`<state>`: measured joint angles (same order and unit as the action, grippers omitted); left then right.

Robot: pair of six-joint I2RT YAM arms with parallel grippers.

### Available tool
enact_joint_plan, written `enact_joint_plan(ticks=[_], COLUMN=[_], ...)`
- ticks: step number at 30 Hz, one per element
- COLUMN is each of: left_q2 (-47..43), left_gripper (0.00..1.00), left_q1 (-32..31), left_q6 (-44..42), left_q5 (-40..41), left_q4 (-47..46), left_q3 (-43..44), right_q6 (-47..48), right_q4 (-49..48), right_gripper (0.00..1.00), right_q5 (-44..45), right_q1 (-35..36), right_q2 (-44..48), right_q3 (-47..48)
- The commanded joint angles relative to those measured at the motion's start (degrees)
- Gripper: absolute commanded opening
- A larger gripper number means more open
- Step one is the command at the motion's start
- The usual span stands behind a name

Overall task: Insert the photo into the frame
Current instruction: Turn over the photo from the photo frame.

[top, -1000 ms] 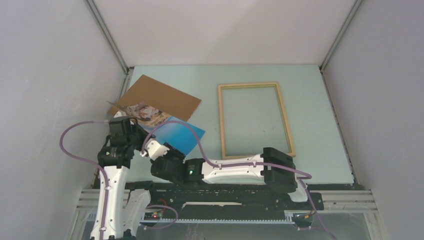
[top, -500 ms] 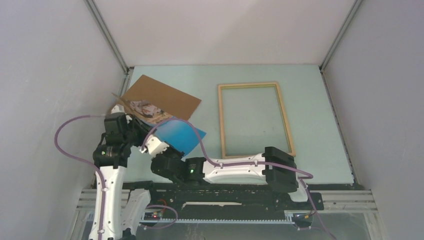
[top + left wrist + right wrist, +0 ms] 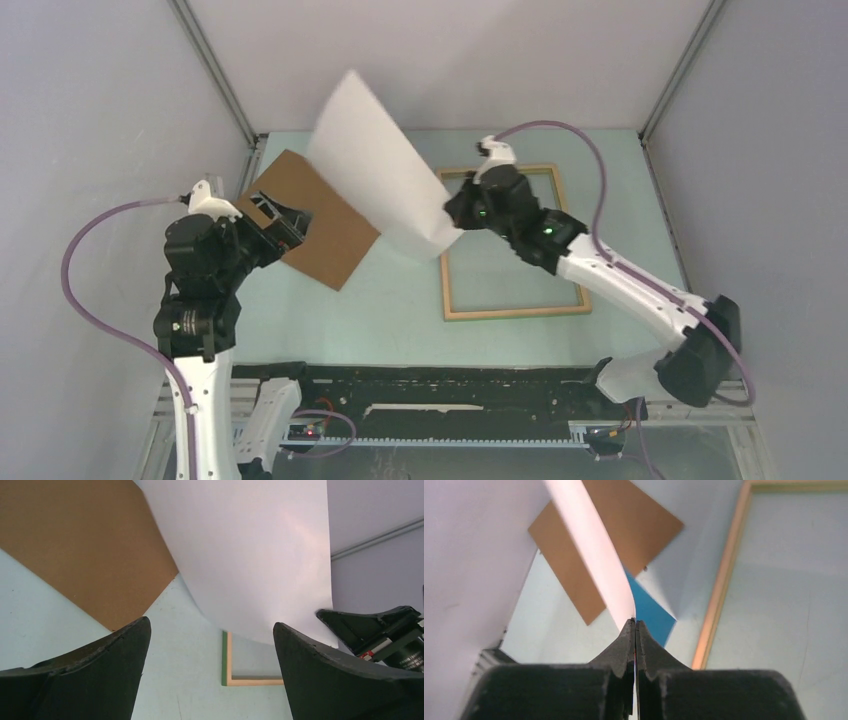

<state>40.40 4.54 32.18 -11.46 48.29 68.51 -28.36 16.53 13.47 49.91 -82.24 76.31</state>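
My right gripper (image 3: 452, 216) is shut on one corner of the photo (image 3: 378, 165), which hangs in the air with its white back up, curling over the frame's left side. In the right wrist view the jaws (image 3: 634, 623) pinch the sheet's edge; its white back (image 3: 589, 545) bends away and the blue face (image 3: 649, 611) shows beside it. The frame (image 3: 515, 312) lies flat on the table, pale wood up, with a green outer edge (image 3: 224, 660). My left gripper (image 3: 290, 222) is open over the brown board, holding nothing; the photo (image 3: 250, 555) is ahead of its open jaws (image 3: 211, 625).
A brown backing board (image 3: 322, 228) lies flat at the left, partly under the lifted sheet, also seen as the board (image 3: 85, 545) in the left wrist view. Grey walls close in the table on three sides. The right gripper's body (image 3: 372, 625) shows at the left wrist view's right edge.
The right arm swung up and right, carrying the photo off the board toward the frame, white back up. The left gripper opened, let the photo go and rose.
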Motion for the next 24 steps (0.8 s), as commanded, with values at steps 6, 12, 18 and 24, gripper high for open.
enact_joint_plan(ticks=[6, 12, 18, 24], left_q2=[2.45, 2.34, 2.24, 3.75], left_gripper=[1.00, 1.00, 1.00, 1.00], left_q1=[0.23, 0.15, -0.60, -2.76], left_q6=[-0.62, 0.89, 0.69, 1.31], left_q5=[-9.38, -13.76, -15.19, -16.37], left_q4=[-5.58, -9.04, -9.74, -12.69], left_q3=[-2.15, -7.65, -9.88, -13.24], right_q6=[-14.10, -6.86, 3.66, 9.51], right_q4=[7.32, 9.90, 17.95, 19.16], right_gripper=[0.00, 0.00, 0.00, 0.00], right_q5=[-29.14, -36.75, -44.22, -42.60], right_q1=[-29.72, -48.53, -60.69, -66.93], right_q2=[15.95, 17.87, 13.60, 13.58], right_q3=[-21.69, -29.02, -28.59, -29.46])
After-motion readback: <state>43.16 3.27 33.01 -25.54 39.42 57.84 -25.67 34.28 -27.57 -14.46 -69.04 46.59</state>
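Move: The photo is already in the air, a corner still pinched in the right hand. The wooden frame it is carried to has its middle about 15 cm to that hand's right, 5 cm ahead and roughly 21 cm below. The brown board lies some 32 cm to the same hand's left and 12 cm farther out, down on the table. From the open, empty left hand, the frame's middle is about 47 cm right, 13 cm ahead and 26 cm below. The photo, white back showing, is drawn by its corner to the right across the frame, the right hand sweeping about 30 cm right while sinking some 16 cm. Its shut fingers keep their pinch as they tip downward and turn clockwise, and the hand slows near the frame's right rail. The left hand, wide open, drifts a few centimetres right and down. ##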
